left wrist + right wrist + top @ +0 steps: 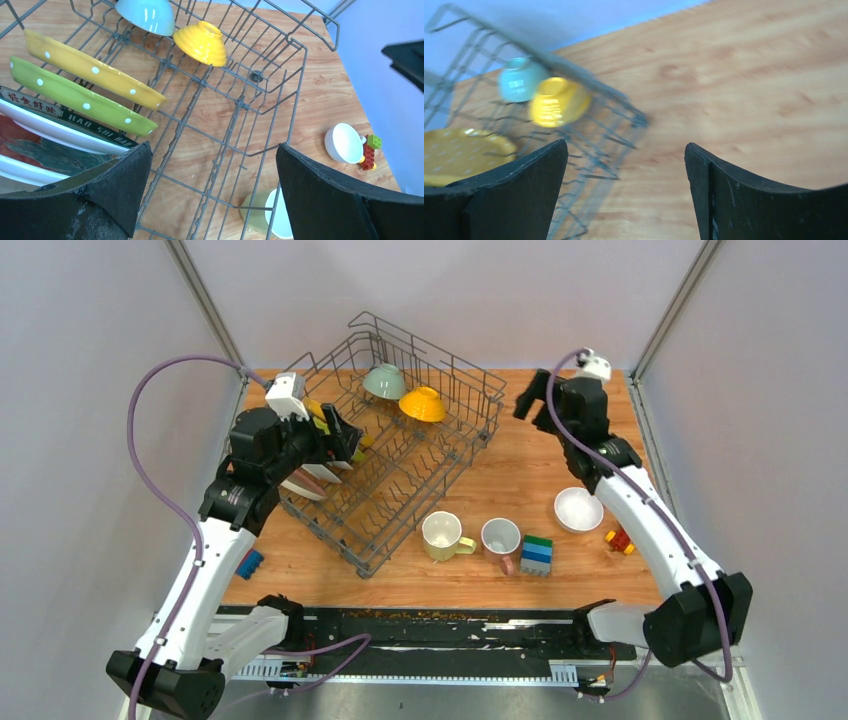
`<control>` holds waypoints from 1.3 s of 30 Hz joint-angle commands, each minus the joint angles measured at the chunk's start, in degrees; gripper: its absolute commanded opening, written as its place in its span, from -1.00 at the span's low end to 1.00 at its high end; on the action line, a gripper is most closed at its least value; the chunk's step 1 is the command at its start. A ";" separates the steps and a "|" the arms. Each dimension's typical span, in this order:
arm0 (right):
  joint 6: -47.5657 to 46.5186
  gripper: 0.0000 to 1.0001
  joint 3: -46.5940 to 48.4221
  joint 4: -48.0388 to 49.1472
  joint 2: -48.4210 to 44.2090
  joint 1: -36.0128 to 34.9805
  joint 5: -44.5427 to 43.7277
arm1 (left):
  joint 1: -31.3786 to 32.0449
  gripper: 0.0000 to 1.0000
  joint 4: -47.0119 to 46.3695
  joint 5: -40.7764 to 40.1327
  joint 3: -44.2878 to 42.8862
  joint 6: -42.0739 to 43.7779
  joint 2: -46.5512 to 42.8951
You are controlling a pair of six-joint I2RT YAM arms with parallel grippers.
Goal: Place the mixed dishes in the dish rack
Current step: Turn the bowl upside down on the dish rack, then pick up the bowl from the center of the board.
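Observation:
The grey wire dish rack (455, 455) sits at the table's back left. Inside it, several plates stand on edge at the left: a yellow dotted plate (90, 75), a green dotted plate (75, 97) and a patterned-rim plate (50, 120). A pale green bowl (384, 381) and a yellow-orange bowl (423, 403) lie upside down at its far end. My left gripper (350, 440) hangs open over the rack beside the plates, holding nothing (212, 150). My right gripper (530, 398) is open and empty above the bare wood right of the rack (624, 147). A pale yellow mug (441, 535), a white pink-handled mug (501, 539) and a white bowl (578, 508) stand on the table.
Stacked green-blue blocks (537, 554) stand beside the pink-handled mug. A small red and yellow toy (619, 539) lies right of the white bowl. A blue piece (249, 564) lies near the left edge. Grey walls close in both sides and the back.

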State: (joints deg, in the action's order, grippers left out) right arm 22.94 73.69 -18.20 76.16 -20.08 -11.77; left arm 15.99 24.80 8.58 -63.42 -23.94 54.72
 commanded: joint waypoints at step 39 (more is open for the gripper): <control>28.47 -0.10 -36.16 -16.00 -11.11 29.39 -0.51 | -0.24 1.00 -6.08 -0.15 1.46 -1.63 0.47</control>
State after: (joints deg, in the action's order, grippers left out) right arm 50.92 38.17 -38.00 64.64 9.08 -12.71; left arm 15.99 20.73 7.66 -61.80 -25.41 55.13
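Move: Behind, to the right of and well below the right hand lies the white bowl: roughly 14 cm back, 14 cm right, 27 cm down. Measured from that bowl, the red toy car is about 9 cm right and 6 cm nearer the base, the green-and-blue block stack some 8 cm left and 9 cm nearer. From the left hand the bowl is about 43 cm right, 4 cm back and 30 cm down. Swinging away from the rack, the right hand drops some 24 cm and comes about 17 cm right and 17 cm back towards the white bowl; the sideways travel ends midway, then it goes on down and back. The wrist tips about 40 degrees further down and turns some 45 degrees clockwise, while the fingers narrow to roughly half open over the bowl's near-right rim. ##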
